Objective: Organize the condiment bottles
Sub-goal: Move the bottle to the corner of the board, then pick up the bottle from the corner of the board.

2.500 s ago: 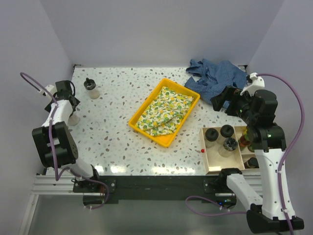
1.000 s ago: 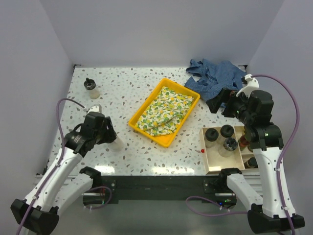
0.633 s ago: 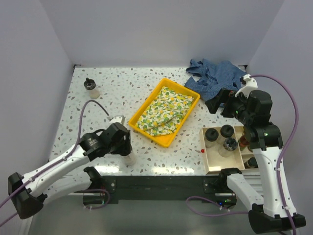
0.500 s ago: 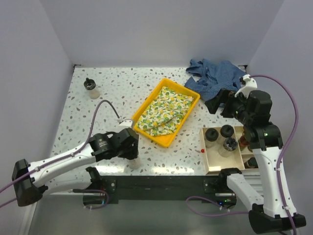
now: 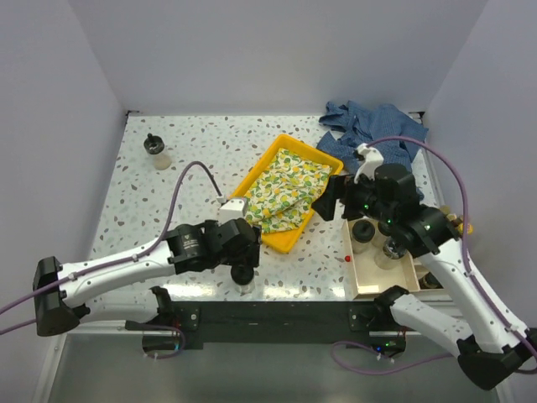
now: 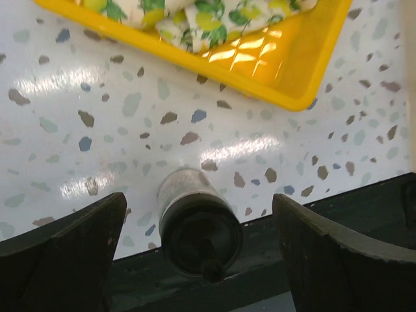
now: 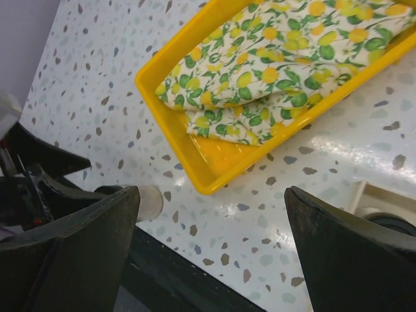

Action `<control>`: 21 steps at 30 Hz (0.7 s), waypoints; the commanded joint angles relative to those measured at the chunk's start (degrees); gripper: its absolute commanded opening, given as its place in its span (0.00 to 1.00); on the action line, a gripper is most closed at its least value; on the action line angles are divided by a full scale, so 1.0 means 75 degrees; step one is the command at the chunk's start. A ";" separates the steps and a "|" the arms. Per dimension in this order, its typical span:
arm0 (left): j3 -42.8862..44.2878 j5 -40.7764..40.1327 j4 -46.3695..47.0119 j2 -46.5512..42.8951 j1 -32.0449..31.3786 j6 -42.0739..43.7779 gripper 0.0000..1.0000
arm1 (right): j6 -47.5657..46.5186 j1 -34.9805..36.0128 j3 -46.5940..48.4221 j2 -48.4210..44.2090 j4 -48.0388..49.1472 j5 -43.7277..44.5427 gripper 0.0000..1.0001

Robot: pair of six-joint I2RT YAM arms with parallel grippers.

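Note:
A squat clear bottle with a black lid (image 6: 195, 221) stands on the table at the front edge, seen in the top view (image 5: 244, 278). My left gripper (image 6: 198, 198) is open, its fingers wide on both sides of this bottle without touching it; in the top view the left gripper (image 5: 243, 265) is just above it. My right gripper (image 5: 329, 201) is open and empty, over the table between the tray and the box; in its wrist view the right gripper (image 7: 211, 192) looks down past the tray's corner. The bottle (image 7: 148, 201) shows partly there. A second black-lidded bottle (image 5: 154, 150) stands back left.
A yellow tray (image 5: 251, 228) holding a lemon-print cloth (image 5: 285, 189) lies mid-table. A wooden box (image 5: 358, 269) at the right holds several bottles, two black-lidded ones (image 5: 363, 232) among them. A small red thing (image 5: 346, 259) lies beside it. A blue cloth (image 5: 369, 126) lies back right.
My left arm swung from the table's left edge to the front middle, bringing the bottle, and now stands open around it. My right arm moved left from the blue cloth toward the tray.

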 commanded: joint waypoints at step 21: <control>0.0077 0.3249 0.4052 0.1054 0.7631 0.4700 1.00 | 0.0472 0.6346 0.1404 0.4342 0.1142 0.3383 0.98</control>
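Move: Standing some 33 cm ahead, 30 cm left and 7 cm below the left hand is the last capped bottle on the board. The bottle just set down is right under that hand, about 1 cm back, 1 cm left and 7 cm lower; the yellow tray's middle is 24 cm ahead, 10 cm right. For the right hand that set-down bottle is about 10 cm back, 21 cm left, 20 cm down; the tray's middle 14 cm ahead, 10 cm left, the nearest boxed jar level, 11 cm right. Climbing clear of the bottle with fingers already wide, the left hand arcs about 20 cm forward and nearly as far left towards the last bottle, its fingers tipping up and swinging counter-clockwise, then begins to sink. Meanwhile the open right hand sweeps about 19 cm left, also back and down past the tray's near corner, towards the bottle just set down, turning counter-clockwise. ##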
